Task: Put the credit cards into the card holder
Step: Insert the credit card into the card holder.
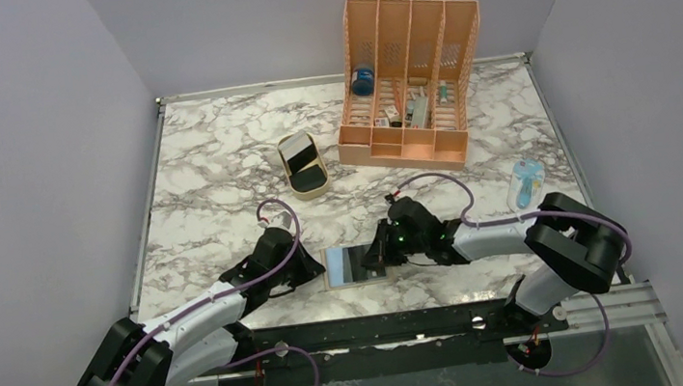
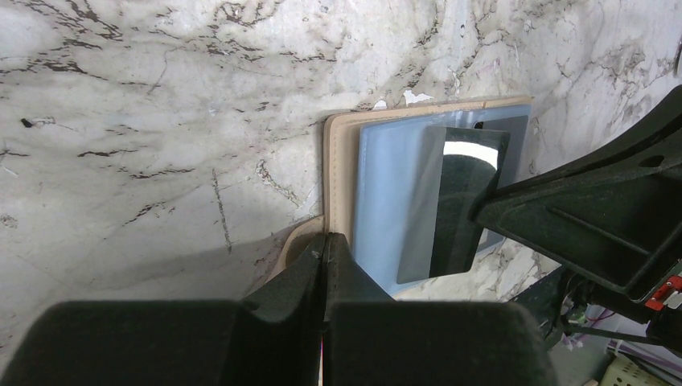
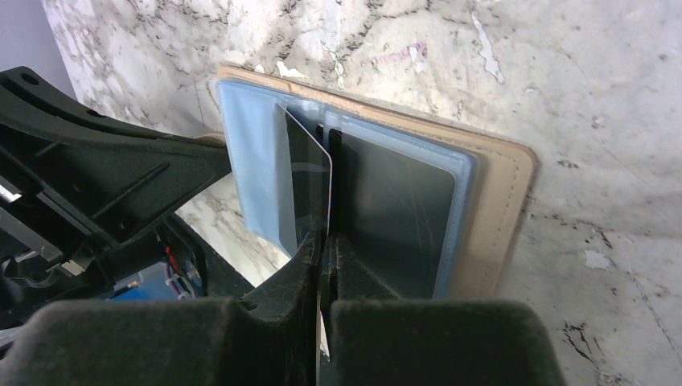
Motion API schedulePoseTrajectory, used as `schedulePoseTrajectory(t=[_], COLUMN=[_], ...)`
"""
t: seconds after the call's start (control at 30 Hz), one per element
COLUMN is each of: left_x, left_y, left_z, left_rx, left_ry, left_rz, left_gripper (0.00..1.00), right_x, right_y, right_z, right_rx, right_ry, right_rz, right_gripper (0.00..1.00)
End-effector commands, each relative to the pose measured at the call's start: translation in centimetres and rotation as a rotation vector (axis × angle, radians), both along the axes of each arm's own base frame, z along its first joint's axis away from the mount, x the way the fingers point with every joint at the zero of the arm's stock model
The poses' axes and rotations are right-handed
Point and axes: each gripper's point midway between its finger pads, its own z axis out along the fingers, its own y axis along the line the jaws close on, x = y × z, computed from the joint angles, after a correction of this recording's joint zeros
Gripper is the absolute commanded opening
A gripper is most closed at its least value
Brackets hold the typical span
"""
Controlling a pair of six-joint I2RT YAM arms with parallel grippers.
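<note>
The card holder (image 1: 341, 269) lies open on the marble between my two grippers, tan rim (image 2: 339, 177) outside, light-blue pockets (image 2: 386, 201) up. My right gripper (image 3: 323, 235) is shut on a black credit card (image 3: 310, 185), halfway into the holder's left pocket with its outer edge tilted up. From the left wrist the same card's outer part (image 2: 454, 201) stands tilted above the blue pockets. Another dark card (image 3: 394, 209) sits flat inside the right pocket. My left gripper (image 2: 326, 240) is shut, its tips resting on the holder's tan edge beside the snap tab (image 2: 296, 241).
A big orange slotted organizer (image 1: 407, 79) with small items stands at the back. A tan open case with a dark inside sits behind the left gripper (image 1: 315, 266). A blue-and-white object (image 1: 525, 184) lies at the right, beyond the right gripper (image 1: 378, 252).
</note>
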Motion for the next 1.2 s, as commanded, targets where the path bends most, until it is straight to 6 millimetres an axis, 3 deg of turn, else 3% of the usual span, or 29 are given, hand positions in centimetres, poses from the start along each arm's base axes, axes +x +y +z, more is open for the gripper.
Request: schedulePoseTrajectory(t=[0.0,0.5,0.6,0.9,1.03,1.17], left_x=[-1.6,-1.6,-1.6,-1.7,-1.7,-1.7], left_y=[1.7,1.6,1.6,1.7,1.7,1.7], left_z=[-2.2,-2.3,-2.3,-2.2,-2.2,-2.2], left_rx=[0.089,0.082,0.080,0.078,0.077,0.074], left_ry=[0.065,0.065,0.062,0.059,0.057,0.059], left_rz=[-0.004,-0.002,-0.004,-0.002,-0.001,0.001], left_gripper=[0.00,0.00,0.00,0.00,0.00,0.00], right_x=[-0.3,-0.7,-0.6,0.1,0.2,0.0], right_y=[-0.1,1.0,1.1,0.4,0.6,1.4], right_z=[-0.9,-0.7,-0.6,0.1,0.3,0.5], right_rx=[-0.068,-0.053,-0.069,-0.132,-0.128,-0.097], right_ry=[-0.006,-0.012,-0.018,-0.038,-0.044,-0.051], right_rz=[0.053,0.129,0.148,0.119,0.120,0.140], right_gripper=[0.01,0.02,0.07,0.38,0.41,0.36])
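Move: Just under the right hand, the card being inserted has its middle about 2 cm to the left and 1 cm below, already partly in its pocket. That pocket's middle lies some 4 cm left of the hand, level fore-and-aft and 1 cm down. The other leaf's card is 2 cm to the right and about 1 cm ahead; the tan case stands roughly 24 cm ahead and 10 cm left. For the left hand the pocket is about 4 cm to its right. Sliding left about 1 cm with the card's right-hand edge at its shut fingertips, the right hand works the card deeper into the left leaf's pocket, turning some 8 degrees counter-clockwise. Halfway through, its fingers start to open, to about two fifths, letting go of the card as the hand lifts half a centimetre. The left hand stays put, its closed tips still on the holder's left edge. ##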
